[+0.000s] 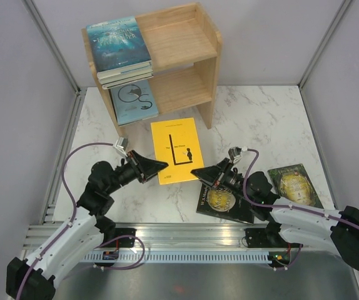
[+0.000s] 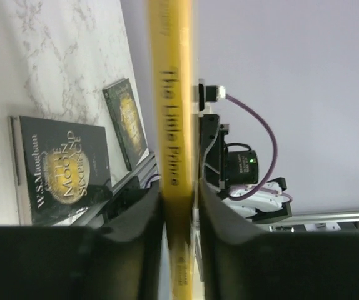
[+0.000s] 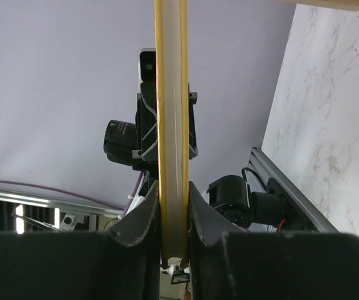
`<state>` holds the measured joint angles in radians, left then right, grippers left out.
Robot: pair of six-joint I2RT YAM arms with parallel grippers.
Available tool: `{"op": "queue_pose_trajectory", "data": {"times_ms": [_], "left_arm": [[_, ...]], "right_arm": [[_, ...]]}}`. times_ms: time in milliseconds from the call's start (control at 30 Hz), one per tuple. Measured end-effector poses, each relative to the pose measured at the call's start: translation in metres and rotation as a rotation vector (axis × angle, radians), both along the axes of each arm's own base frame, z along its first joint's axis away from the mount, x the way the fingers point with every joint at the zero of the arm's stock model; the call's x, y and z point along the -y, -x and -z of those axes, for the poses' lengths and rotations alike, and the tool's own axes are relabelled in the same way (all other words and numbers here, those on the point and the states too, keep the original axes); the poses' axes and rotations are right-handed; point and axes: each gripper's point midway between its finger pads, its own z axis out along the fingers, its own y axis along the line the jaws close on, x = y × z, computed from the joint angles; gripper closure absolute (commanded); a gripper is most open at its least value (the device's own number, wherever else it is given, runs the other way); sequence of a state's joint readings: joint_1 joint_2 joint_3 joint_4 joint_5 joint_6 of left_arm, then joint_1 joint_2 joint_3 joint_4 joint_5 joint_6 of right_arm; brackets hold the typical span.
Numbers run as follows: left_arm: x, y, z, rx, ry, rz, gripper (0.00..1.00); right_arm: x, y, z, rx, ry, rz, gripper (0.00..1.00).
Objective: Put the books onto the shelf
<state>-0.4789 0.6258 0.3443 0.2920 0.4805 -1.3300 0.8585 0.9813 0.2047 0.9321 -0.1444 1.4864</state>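
A yellow book (image 1: 177, 150) is held above the table in front of the wooden shelf (image 1: 192, 47), gripped from both sides. My left gripper (image 1: 162, 166) is shut on its spine edge; in the left wrist view the spine (image 2: 174, 125) runs between the jaws of that gripper (image 2: 179, 209). My right gripper (image 1: 196, 172) is shut on the opposite edge, and the book's page edge (image 3: 171, 112) sits pinched in the gripper (image 3: 173, 212). A stack of books with a dark teal cover (image 1: 118, 44) rests on the upper tier. A pale blue book (image 1: 134, 100) is on the lower tier.
A black book (image 1: 224, 201) lies on the marble table under my right arm, also in the left wrist view (image 2: 64, 169). A green-gold book (image 1: 295, 184) lies near the right front. Grey walls enclose the table; a metal rail (image 1: 186, 234) runs along the near edge.
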Motion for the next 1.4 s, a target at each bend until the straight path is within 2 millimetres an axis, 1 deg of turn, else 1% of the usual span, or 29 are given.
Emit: {"op": "queue_pose_trajectory", "data": {"times_ms": [67,100,167,200,267,300,333,433,467,567,667,700,767,933,1000,1067,1200,1267,1300,1400], "left_arm": [[-0.004,0.003,0.005,-0.007,-0.027,-0.013,0.46],[-0.006,0.005,0.007,-0.004,-0.046,-0.020,0.33],[-0.013,0.007,0.007,0.000,-0.085,-0.044,0.24],[-0.016,0.009,0.003,0.012,-0.101,-0.058,0.16],[-0.023,0.012,-0.008,0.052,-0.131,-0.082,0.10],[-0.027,0.015,-0.015,0.072,-0.143,-0.091,0.04],[-0.029,0.017,-0.020,0.087,-0.153,-0.095,0.01],[-0.039,0.026,-0.039,0.140,-0.191,-0.121,0.00],[-0.043,0.028,-0.042,0.152,-0.205,-0.133,0.00],[-0.056,0.033,-0.047,0.171,-0.268,-0.176,0.00],[-0.070,0.038,-0.044,0.169,-0.335,-0.225,0.00],[-0.074,0.040,-0.041,0.167,-0.354,-0.236,0.00],[-0.081,0.043,-0.036,0.163,-0.385,-0.254,0.00],[-0.096,0.053,-0.021,0.147,-0.460,-0.284,0.00],[-0.101,0.056,-0.017,0.144,-0.481,-0.295,0.00],[-0.105,0.060,-0.014,0.144,-0.492,-0.302,0.00],[-0.110,0.064,-0.010,0.139,-0.508,-0.312,0.00],[-0.112,0.065,-0.009,0.136,-0.511,-0.314,0.00],[-0.112,0.066,-0.007,0.133,-0.514,-0.315,0.00],[-0.114,0.068,-0.006,0.131,-0.516,-0.316,0.00]], "right_arm": [[-0.003,0.000,-0.001,-0.005,0.015,-0.005,1.00],[-0.005,0.000,-0.001,-0.010,0.027,-0.007,1.00],[-0.008,-0.004,-0.001,-0.018,0.060,-0.005,1.00],[-0.010,-0.005,-0.003,-0.020,0.073,-0.003,1.00],[-0.014,-0.009,-0.011,-0.015,0.089,0.000,1.00],[-0.015,-0.010,-0.015,-0.012,0.093,0.001,1.00],[-0.016,-0.012,-0.022,-0.005,0.093,0.002,1.00],[-0.019,-0.014,-0.039,0.019,0.090,0.003,1.00],[-0.020,-0.015,-0.045,0.028,0.091,0.005,1.00],[-0.022,-0.020,-0.060,0.049,0.096,0.007,1.00],[-0.030,-0.032,-0.071,0.059,0.099,0.001,1.00],[-0.030,-0.040,-0.071,0.057,0.102,0.012,1.00],[-0.036,-0.060,-0.069,0.039,0.117,0.021,1.00],[-0.052,-0.114,-0.058,-0.018,0.162,0.035,1.00],[-0.063,-0.138,-0.062,-0.025,0.168,0.037,1.00],[-0.075,-0.157,-0.071,-0.020,0.166,0.030,1.00],[-0.103,-0.185,-0.097,0.026,0.139,-0.006,1.00],[-0.114,-0.195,-0.105,0.044,0.127,-0.019,1.00],[-0.119,-0.199,-0.108,0.051,0.122,-0.027,1.00],[-0.132,-0.211,-0.104,0.049,0.121,-0.045,1.00]]}}
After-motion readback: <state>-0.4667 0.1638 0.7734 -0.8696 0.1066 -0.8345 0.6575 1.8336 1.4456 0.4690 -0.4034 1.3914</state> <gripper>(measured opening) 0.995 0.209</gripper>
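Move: My two hands hold the yellow book by its side edges. The light blue book on the lower shelf, where it is headed, lies about 26 cm ahead of my right hand, 20 cm to its left and some 4 cm higher; from my left hand, roughly 23 cm ahead, 10 cm left. The teal book stack stands some 20 cm above that blue book. The Moon and Sixpence lies level with my right hand, 14 cm right of it and 20 cm below. I open my left hand wide, letting go of the yellow book's left edge, and back off about 11 cm left and 7 cm towards me, rolling some 30 degrees so its left side rises. My right hand keeps its pinch on the right edge, lifts first, then swings forward about 21 cm and left, still climbing overall, taking the book into the lower bay over the light blue one. ##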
